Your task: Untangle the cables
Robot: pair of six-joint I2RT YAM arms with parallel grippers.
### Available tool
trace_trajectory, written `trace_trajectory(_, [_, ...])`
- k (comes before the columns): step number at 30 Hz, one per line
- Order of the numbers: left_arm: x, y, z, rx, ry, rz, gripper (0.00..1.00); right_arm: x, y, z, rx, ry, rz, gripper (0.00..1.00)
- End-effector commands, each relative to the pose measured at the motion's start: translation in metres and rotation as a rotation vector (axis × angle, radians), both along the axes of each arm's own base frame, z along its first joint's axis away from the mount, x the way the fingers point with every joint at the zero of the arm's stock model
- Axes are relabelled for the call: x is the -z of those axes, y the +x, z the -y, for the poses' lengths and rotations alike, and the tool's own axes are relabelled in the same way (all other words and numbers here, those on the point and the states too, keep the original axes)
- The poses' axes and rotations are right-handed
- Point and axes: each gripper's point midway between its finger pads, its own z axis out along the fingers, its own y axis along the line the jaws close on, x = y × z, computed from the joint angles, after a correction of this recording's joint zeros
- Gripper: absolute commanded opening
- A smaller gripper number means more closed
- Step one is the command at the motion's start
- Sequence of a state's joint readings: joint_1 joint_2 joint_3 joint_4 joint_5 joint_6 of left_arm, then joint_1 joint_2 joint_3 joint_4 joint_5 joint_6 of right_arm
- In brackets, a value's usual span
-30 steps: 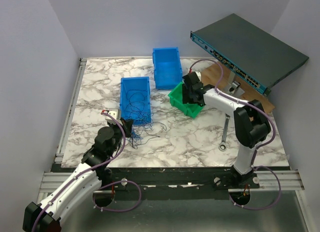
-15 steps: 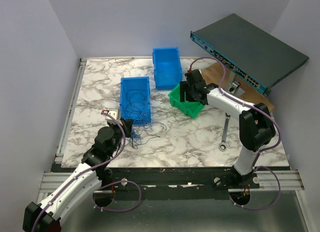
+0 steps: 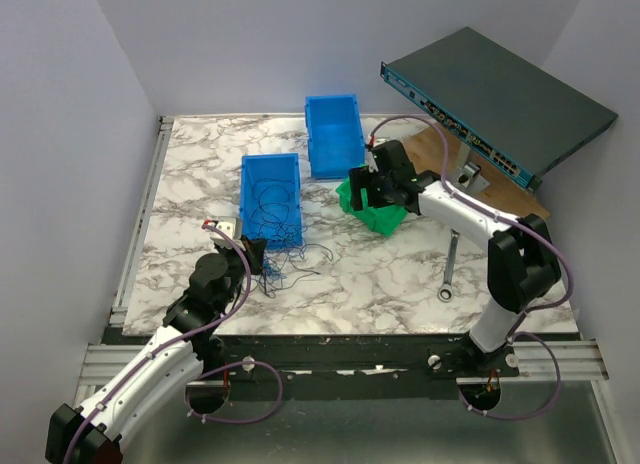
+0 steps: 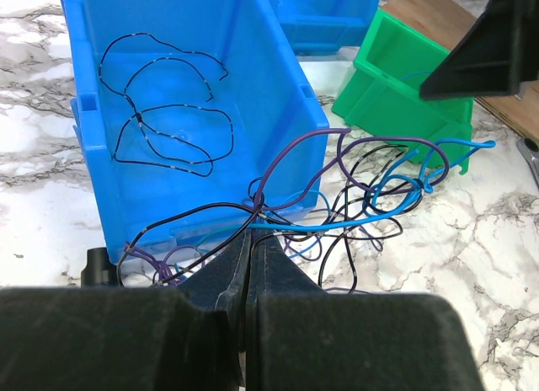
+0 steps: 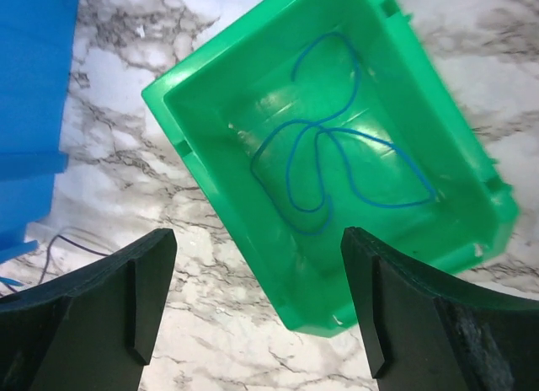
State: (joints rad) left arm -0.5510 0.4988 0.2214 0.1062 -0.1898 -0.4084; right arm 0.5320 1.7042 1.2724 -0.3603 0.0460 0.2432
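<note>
A tangle of thin blue, purple and black cables (image 4: pixel 362 197) hangs from my left gripper above the marble table in front of the near blue bin (image 4: pixel 278 113). My left gripper (image 4: pixel 250 238) is shut, and strands of the tangle run from its tips. The tangle also shows from above (image 3: pixel 287 264), just right of the left gripper (image 3: pixel 258 256). One black cable (image 4: pixel 168 121) lies loose in the near blue bin. A single blue cable (image 5: pixel 328 147) lies curled in the green bin (image 5: pixel 253 197). My right gripper (image 5: pixel 261 248) hangs open above that bin's near wall, holding nothing.
A second blue bin (image 3: pixel 333 134) stands behind the green one. A silver wrench (image 3: pixel 449 269) lies on the table at right. A dark network switch (image 3: pixel 495 104) leans over a wooden board (image 3: pixel 505 199) at the back right.
The right gripper has opened wider and moved left and up above the green bin. The left arm and the tangle have not moved.
</note>
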Motion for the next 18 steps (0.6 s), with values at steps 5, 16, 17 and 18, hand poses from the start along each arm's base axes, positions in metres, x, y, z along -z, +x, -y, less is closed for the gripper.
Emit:
trace_trajectory(5, [-0.015,0.003,0.002,0.007,-0.011,0.037,0.00,0.030,-0.004,-0.024,-0.057,-0.055,-0.052,0.75])
trace_trajectory(16, [-0.014,0.004,0.003,0.009,-0.007,0.032,0.00,0.044,0.003,-0.030,0.060,0.003,-0.064,0.45])
trace_trajectory(17, [-0.013,0.004,0.003,0.009,-0.006,0.031,0.00,0.044,0.003,-0.030,0.066,0.008,-0.063,0.43])
trace_trajectory(18, [-0.014,0.004,0.003,0.010,-0.007,0.033,0.00,0.043,0.004,-0.031,0.071,0.016,-0.063,0.40])
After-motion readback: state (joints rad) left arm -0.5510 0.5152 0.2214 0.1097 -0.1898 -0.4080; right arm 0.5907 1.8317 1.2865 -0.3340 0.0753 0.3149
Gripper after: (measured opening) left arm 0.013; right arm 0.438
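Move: The green bin, standing askew with a loose blue cable on its floor, has its middle about 4 cm ahead of the right hand, 3 cm to its right and 7 cm below; its left wall lies almost under the fingers. The near blue bin is some 20 cm to the hand's left and 3 cm ahead, the far blue bin about 17 cm ahead and 4 cm left. From the left hand, the green bin lies roughly 17 cm ahead and 24 cm right. The right hand drops quickly, about 4.5 cm, while shifting some 2.5 cm left and a touch back, its fingers tipping slightly steeper, so that the open jaws come down astride the green bin's left wall, one finger inside and one outside. Once down it all but stops there and the fingers draw together from wide open to about half open around the rim, with no firm pinch to be seen yet. ##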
